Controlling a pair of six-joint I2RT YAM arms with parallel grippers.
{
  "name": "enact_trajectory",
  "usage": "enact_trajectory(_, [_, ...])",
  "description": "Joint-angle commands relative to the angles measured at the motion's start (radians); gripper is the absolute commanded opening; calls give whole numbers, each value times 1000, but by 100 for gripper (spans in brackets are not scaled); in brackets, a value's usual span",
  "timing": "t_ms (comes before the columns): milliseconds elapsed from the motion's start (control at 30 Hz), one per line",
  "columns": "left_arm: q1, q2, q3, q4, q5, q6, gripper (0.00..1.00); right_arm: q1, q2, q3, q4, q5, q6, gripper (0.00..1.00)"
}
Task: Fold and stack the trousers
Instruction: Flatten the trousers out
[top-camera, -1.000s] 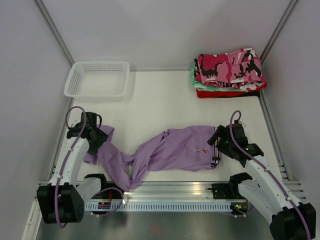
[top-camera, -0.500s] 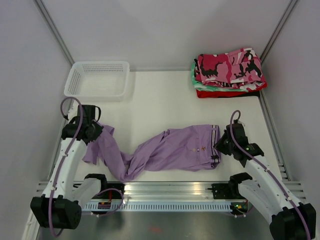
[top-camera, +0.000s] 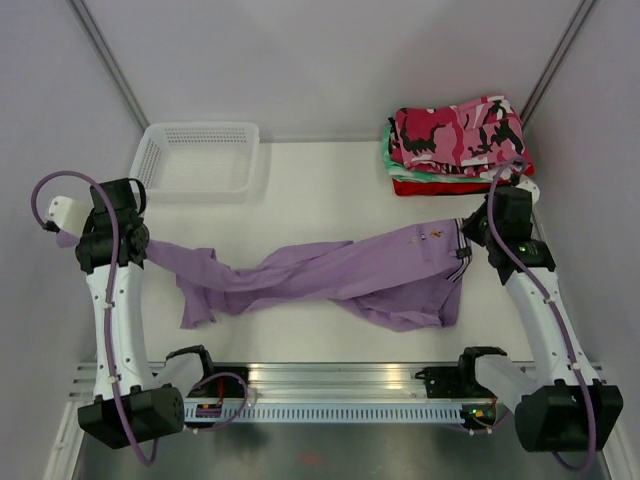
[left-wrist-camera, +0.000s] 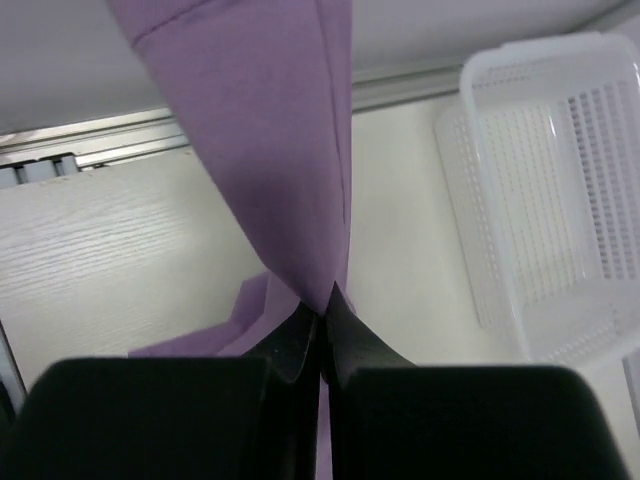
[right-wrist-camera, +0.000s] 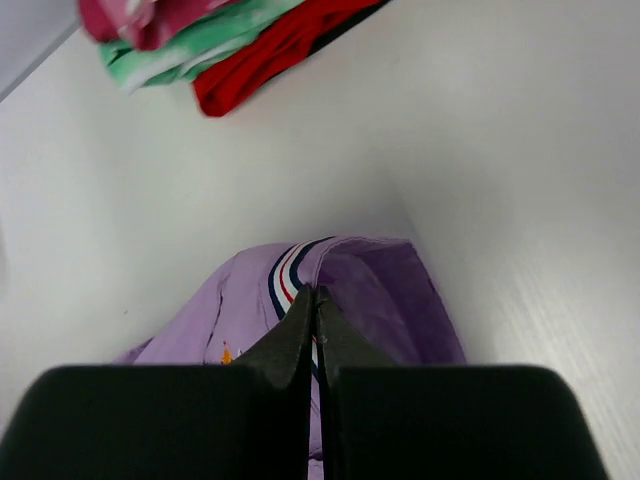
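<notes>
The lilac trousers (top-camera: 330, 272) hang stretched between both arms above the table, with one leg end and the seat sagging onto it. My left gripper (top-camera: 128, 247) is shut on a leg end (left-wrist-camera: 270, 150) at the left. My right gripper (top-camera: 470, 238) is shut on the striped waistband (right-wrist-camera: 300, 262) at the right. The camouflage trousers (top-camera: 462, 132) lie folded on top of the stack at the back right.
A white mesh basket (top-camera: 195, 158) stands at the back left and shows in the left wrist view (left-wrist-camera: 560, 200). Under the camouflage pair lie a green-and-white garment (right-wrist-camera: 190, 45) and a red one (right-wrist-camera: 270, 55). A metal rail (top-camera: 340, 385) runs along the near edge.
Both arms have lifted and moved apart and away from the near edge, pulling the lilac trousers from a crumpled heap into a long stretched band.
</notes>
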Motion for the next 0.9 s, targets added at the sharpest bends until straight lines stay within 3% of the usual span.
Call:
enact_trajectory(0, [60,6,55,-17,-78,-61,2,-119,7,38,51,-83,-73,0])
enact_trajectory(133, [168,70,47,36,-56,-55,2,-247,17,14,54,-92,-126,0])
enact_trajectory(233, [242,173,50,72,16,-44,2,-266,52,-11,112,-146,-111,0])
enact_trajectory(333, [254,268,67,76,26,-21,2,-266,105,-20,155,-261,-73,0])
enact_trajectory(400, [253,296,58,168,83,85,2,-266,116,-38,154,-310,-77,0])
enact_trajectory(567, [238,356,49,309,264,251,5,-265,-20,-83,113,-534,-171,0])
enact_trajectory(600, [232,359,52,300,263,270,12,-265,-35,-55,93,-554,-194,0])
enact_trajectory(633, [230,359,61,282,252,270,26,-265,-60,-34,52,-568,-201,0])
enact_trajectory(667, [225,345,59,267,251,281,96,-265,-68,6,36,-582,-205,0])
enact_trajectory(767, [198,247,26,237,310,322,100,-265,-91,44,21,-567,-191,0])
enact_trajectory(867, [53,123,-46,202,275,348,100,-265,-62,80,8,-495,-160,0])
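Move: The left gripper holds a trouser leg near its end; the table's left edge, where the leg is to go, is about 5 cm to the left, 6 cm ahead and 21 cm below. The empty basket stands some 20 cm ahead of that hand and 7 cm right. From the right gripper, pinching the waistband, the trousers' middle lies roughly 12 cm back, 31 cm left and 14 cm down; the folded pile is about 14 cm ahead, 5 cm right. Bring the left gripper out left about 7 cm to stretch the leg, then forward and down towards the table's left edge, open wide to let go of the leg, and ease back right. Keep the right gripper shut on the waistband: pull right some 6 cm, sink slightly while swinging back left, then lift, turning counter-clockwise. ##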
